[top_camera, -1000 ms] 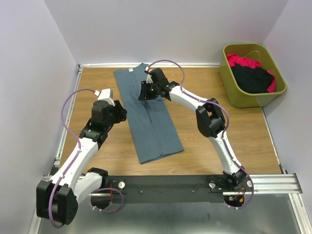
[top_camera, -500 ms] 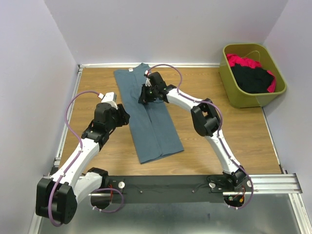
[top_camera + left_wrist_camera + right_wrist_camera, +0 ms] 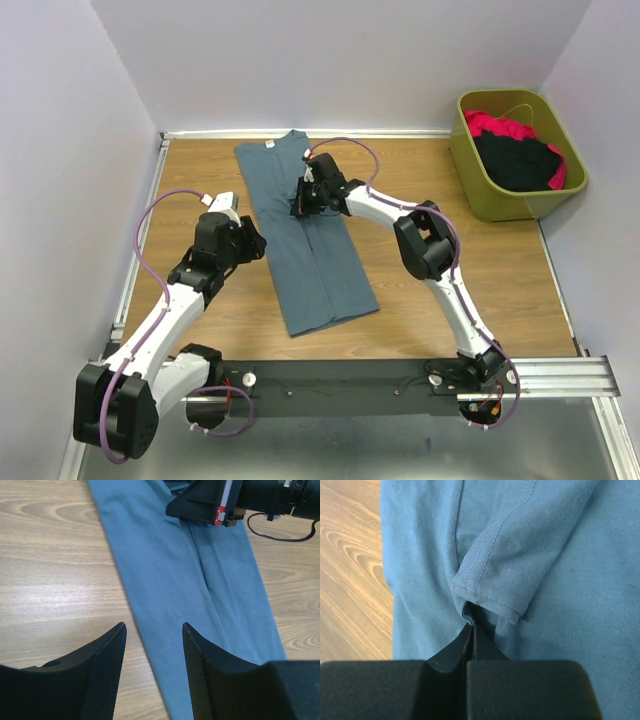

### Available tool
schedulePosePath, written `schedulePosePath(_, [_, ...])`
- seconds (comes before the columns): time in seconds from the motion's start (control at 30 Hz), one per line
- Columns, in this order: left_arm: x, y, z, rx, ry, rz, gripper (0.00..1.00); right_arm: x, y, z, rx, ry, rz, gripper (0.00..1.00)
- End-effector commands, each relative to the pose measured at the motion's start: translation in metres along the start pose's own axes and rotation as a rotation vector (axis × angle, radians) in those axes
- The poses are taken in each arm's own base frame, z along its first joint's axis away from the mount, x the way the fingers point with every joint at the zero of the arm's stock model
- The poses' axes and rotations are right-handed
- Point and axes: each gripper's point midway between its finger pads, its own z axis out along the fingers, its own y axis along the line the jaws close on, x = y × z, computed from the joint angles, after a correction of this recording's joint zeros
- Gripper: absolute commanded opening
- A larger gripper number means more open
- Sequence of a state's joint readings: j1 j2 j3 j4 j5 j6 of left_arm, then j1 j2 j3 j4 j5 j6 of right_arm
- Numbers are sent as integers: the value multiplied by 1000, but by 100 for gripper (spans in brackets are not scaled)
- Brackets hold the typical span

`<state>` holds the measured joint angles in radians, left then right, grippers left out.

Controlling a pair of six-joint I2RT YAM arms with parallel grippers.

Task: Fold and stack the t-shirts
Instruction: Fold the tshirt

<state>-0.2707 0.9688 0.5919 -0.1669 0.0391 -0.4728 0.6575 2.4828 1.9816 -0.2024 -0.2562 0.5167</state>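
Note:
A slate-blue t-shirt (image 3: 318, 262) lies on the wooden table as a long strip, its sides folded in and its white neck label at the far end. My right gripper (image 3: 301, 201) is down on its upper middle. In the right wrist view the gripper (image 3: 471, 625) is shut, and its tips pinch the hemmed sleeve edge of the blue t-shirt (image 3: 560, 580). My left gripper (image 3: 250, 240) hovers open over the shirt's left edge. In the left wrist view that gripper (image 3: 153, 626) straddles the border between bare wood and the cloth (image 3: 165, 570), holding nothing.
At the back right stands an olive-green bin (image 3: 476, 187) holding a black t-shirt (image 3: 516, 160) and a red-pink t-shirt (image 3: 490, 125). Grey walls enclose the table on three sides. A metal rail (image 3: 560, 375) with the arm bases runs along the near edge.
My right gripper has shut on the sleeve hem and shifted slightly on the shirt. The left arm has moved a little nearer the shirt's left edge, still open.

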Motion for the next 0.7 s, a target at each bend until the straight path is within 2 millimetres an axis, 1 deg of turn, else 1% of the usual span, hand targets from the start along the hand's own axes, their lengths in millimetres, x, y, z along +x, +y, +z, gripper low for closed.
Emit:
schedulePosePath(0.0, [14, 0, 2, 2, 48, -24, 57, -7, -8, -10, 38, -25, 27, 6])
schedulePosePath(0.07, [15, 1, 2, -1, 50, -28, 57, -5, -9, -10, 40, -23, 30, 7])
schedulePosePath(0.17, [20, 2, 5, -6, 68, -34, 57, -10, -12, -14, 61, -42, 40, 7])
schedulePosePath(0.27, [19, 2, 8, -9, 71, -33, 57, -15, -24, -19, 94, -60, 73, 8])
schedulePosePath(0.3, [21, 4, 12, -18, 79, -32, 57, -14, -30, -20, 104, -57, 84, 9])
schedulePosePath(0.33, [20, 5, 14, -25, 81, -32, 57, -15, -31, -21, 100, -57, 90, 11])
schedulePosePath(0.37, [15, 4, 17, -31, 74, -37, 57, -13, -31, -21, 94, -48, 83, 18])
schedulePosePath(0.4, [16, 9, 22, -61, 82, -40, 56, -14, -30, -23, 83, -45, 73, 20])
schedulePosePath(0.43, [8, 6, 24, -61, 69, -45, 56, -15, -24, -27, 60, -38, 64, 22])
schedulePosePath(0.47, [3, 10, 27, -91, 52, -56, 56, -14, -20, -30, 44, -32, 56, 28])
schedulePosePath(0.5, [2, 16, 32, -124, 53, -57, 54, -17, -16, -35, 29, -32, 49, 32])
schedulePosePath(0.53, [-3, 15, 35, -128, 41, -57, 54, -20, -8, -44, 8, -36, 42, 36])
schedulePosePath(0.57, [-14, 12, 38, -126, 20, -55, 54, -22, -3, -50, 0, -39, 29, 43])
schedulePosePath(0.6, [-24, 10, 45, -129, 7, -49, 53, -25, 4, -62, -19, -44, 16, 49])
schedulePosePath(0.67, [-32, 8, 52, -130, 0, -41, 53, -27, 12, -77, -35, -50, -16, 54])
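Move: The t-shirt's folded-in sleeve end lies at the right hand's shut fingertips, about 2 cm farther out, 1 cm left and 1 cm below; the collar label is some 18 cm ahead and 7 cm left, and the middle of the near hem 27 cm back and 9 cm right. From the left hand, the shirt's left long edge runs roughly 4 cm to the right and 12 cm below, with the sleeve end 15 cm ahead and 10 cm right. The t-shirt, still pinched at the sleeve end, is drawn to the right by the right hand, whose fingers then open about halfway and let go as it goes on right, about 4 cm in all, rising some 2 cm at the end. The empty, open left hand sinks about 4 cm towards the shirt, tipping slightly down, then swings forward 3 cm. ##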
